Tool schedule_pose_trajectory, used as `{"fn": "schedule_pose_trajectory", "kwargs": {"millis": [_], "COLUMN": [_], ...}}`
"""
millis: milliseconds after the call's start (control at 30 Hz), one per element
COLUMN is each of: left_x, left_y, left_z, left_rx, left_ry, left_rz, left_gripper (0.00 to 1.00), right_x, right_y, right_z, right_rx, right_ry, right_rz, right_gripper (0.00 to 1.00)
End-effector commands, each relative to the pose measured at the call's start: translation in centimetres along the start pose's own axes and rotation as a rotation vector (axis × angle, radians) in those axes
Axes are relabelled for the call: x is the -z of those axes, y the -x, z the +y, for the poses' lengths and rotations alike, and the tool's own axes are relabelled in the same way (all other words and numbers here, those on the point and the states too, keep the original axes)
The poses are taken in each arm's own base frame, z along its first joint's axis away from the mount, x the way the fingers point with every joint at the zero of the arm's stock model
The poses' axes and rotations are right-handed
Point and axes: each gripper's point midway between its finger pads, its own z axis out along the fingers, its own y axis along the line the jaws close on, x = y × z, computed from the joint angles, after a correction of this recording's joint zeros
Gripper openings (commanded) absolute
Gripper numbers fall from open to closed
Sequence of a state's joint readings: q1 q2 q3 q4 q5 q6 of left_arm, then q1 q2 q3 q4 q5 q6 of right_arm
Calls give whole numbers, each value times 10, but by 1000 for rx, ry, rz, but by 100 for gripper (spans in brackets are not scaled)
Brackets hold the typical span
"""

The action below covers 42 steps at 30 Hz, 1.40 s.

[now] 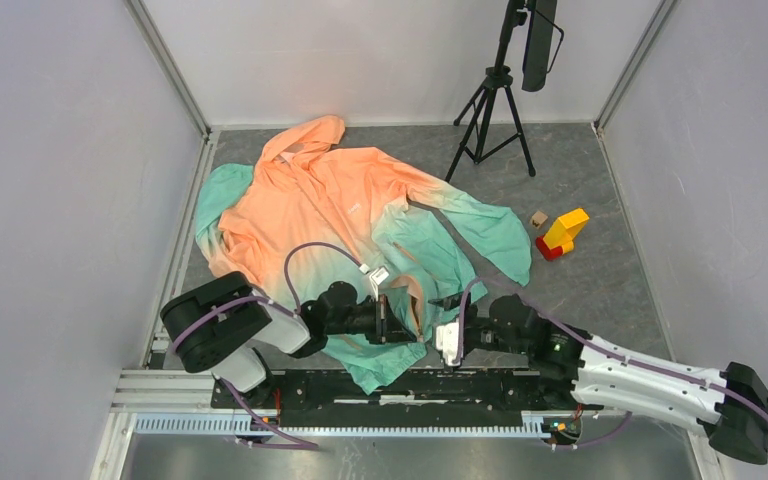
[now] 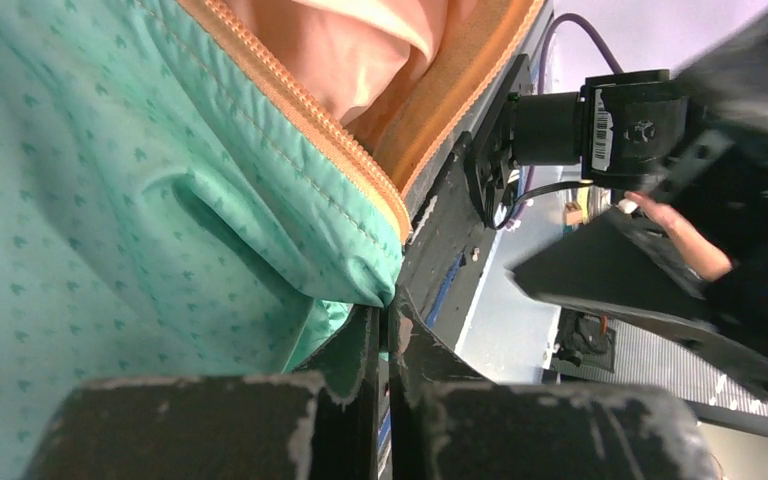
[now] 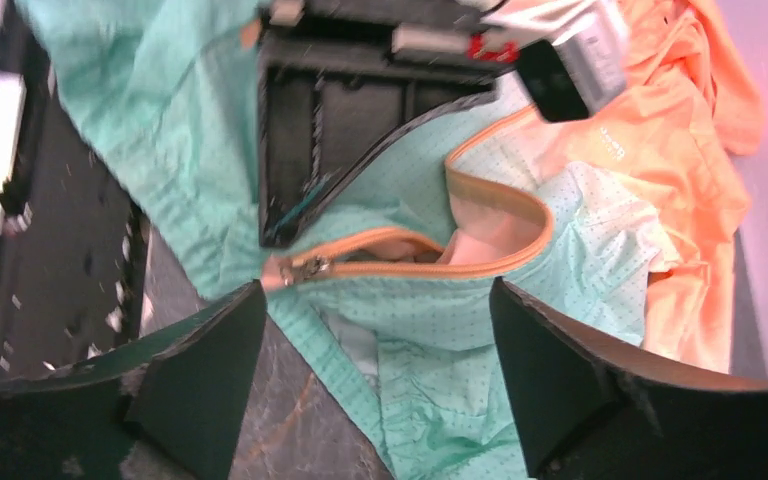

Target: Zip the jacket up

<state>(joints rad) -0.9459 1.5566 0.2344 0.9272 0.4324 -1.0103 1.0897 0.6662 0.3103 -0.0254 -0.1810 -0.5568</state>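
The jacket (image 1: pixel 330 215) lies spread on the grey floor, orange at the hood and teal at the hem, its front zipper open. My left gripper (image 1: pixel 400 325) is shut on the teal hem corner beside the orange zipper tape (image 2: pixel 290 100); in the left wrist view the closed jaws pinch the fabric (image 2: pixel 160 200) at their tips (image 2: pixel 388 310). My right gripper (image 1: pixel 447 340) is open and hovers over the hem (image 3: pixel 520 330). The metal zipper slider (image 3: pixel 305 268) sits at the bottom of the zipper, just beyond my right gripper's left fingertip (image 3: pixel 230 330). The right gripper (image 3: pixel 375 300) holds nothing.
A black tripod (image 1: pixel 495 110) stands at the back right. A yellow and red block (image 1: pixel 563 233) and a small wooden cube (image 1: pixel 538 218) lie right of the jacket's sleeve. The black mounting rail (image 1: pixel 360 390) runs along the near edge. Grey walls close both sides.
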Motion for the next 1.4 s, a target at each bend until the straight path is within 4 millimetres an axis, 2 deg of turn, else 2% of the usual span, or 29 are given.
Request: {"fn": "schedule_pose_trajectory", "kwargs": {"millis": [0,200,233,300,433,600,800,900,1067,1367], "left_x": [1,2,2,2,1,1,7,8,8,8], "left_y": [5,2,1,0,0,1,4,7,8,10], "left_z": [-17,-17,-17,-18,-19,-20,-13,-15,-18,-20], "left_rx": [15,35,36,41,53,60,52,30,20,12], "left_ry": [-70,-91,-96,-105,-117,-124,-64,-54,-60,-67], "left_rz": [-6,0,4,10,11,3,-26,-35,-33,-36], "left_gripper": [2,2,2,2,2,2,2,2,2,2], "right_x": [-7,-12,-12,-8,-4,-13,-15,-19,-25,-26], "right_y": [-11,-11,-22,-29,-28,-35,-29,-35,-23,-15], "right_z": [1,19,30,27,24,36,37,41,38,33], "right_rx": [355,442,470,478,495,538,515,533,553,544], "right_ry": [-1,-115,-100,-156,-205,-115,-74,-26,-1,-59], "right_rz": [3,-128,-123,-113,-141,-100,-81,-40,-47,-96], "right_gripper": [80,71,70,70,72,71,71,69,70,73]}}
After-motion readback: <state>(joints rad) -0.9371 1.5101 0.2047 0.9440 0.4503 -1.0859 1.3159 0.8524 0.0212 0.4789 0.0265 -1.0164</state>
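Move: Just below the open right hand, the zipper slider lies about 4 cm to its left, 1 cm back and some 8 cm down. The open zip's orange mouth bulges about 6 cm farther out than the slider, at much the same height. The left gripper's tips, already shut on the cloth, are about 2 cm left of the slider; from the left hand the slider is thus 2 cm to the right and 1 cm ahead. Dipping about 6 cm towards the zipper slider, the right hand climbs nearly all the way back up, then sinks again, ending some 5.5 cm lower and 1 cm nearer the base. It rolls roughly 30 degrees about its fingers, its top leaning back towards the base; the fingers narrow somewhat but stay open, short of the slider. The left hand keeps its pinch on the cloth, rising about 1 cm. ##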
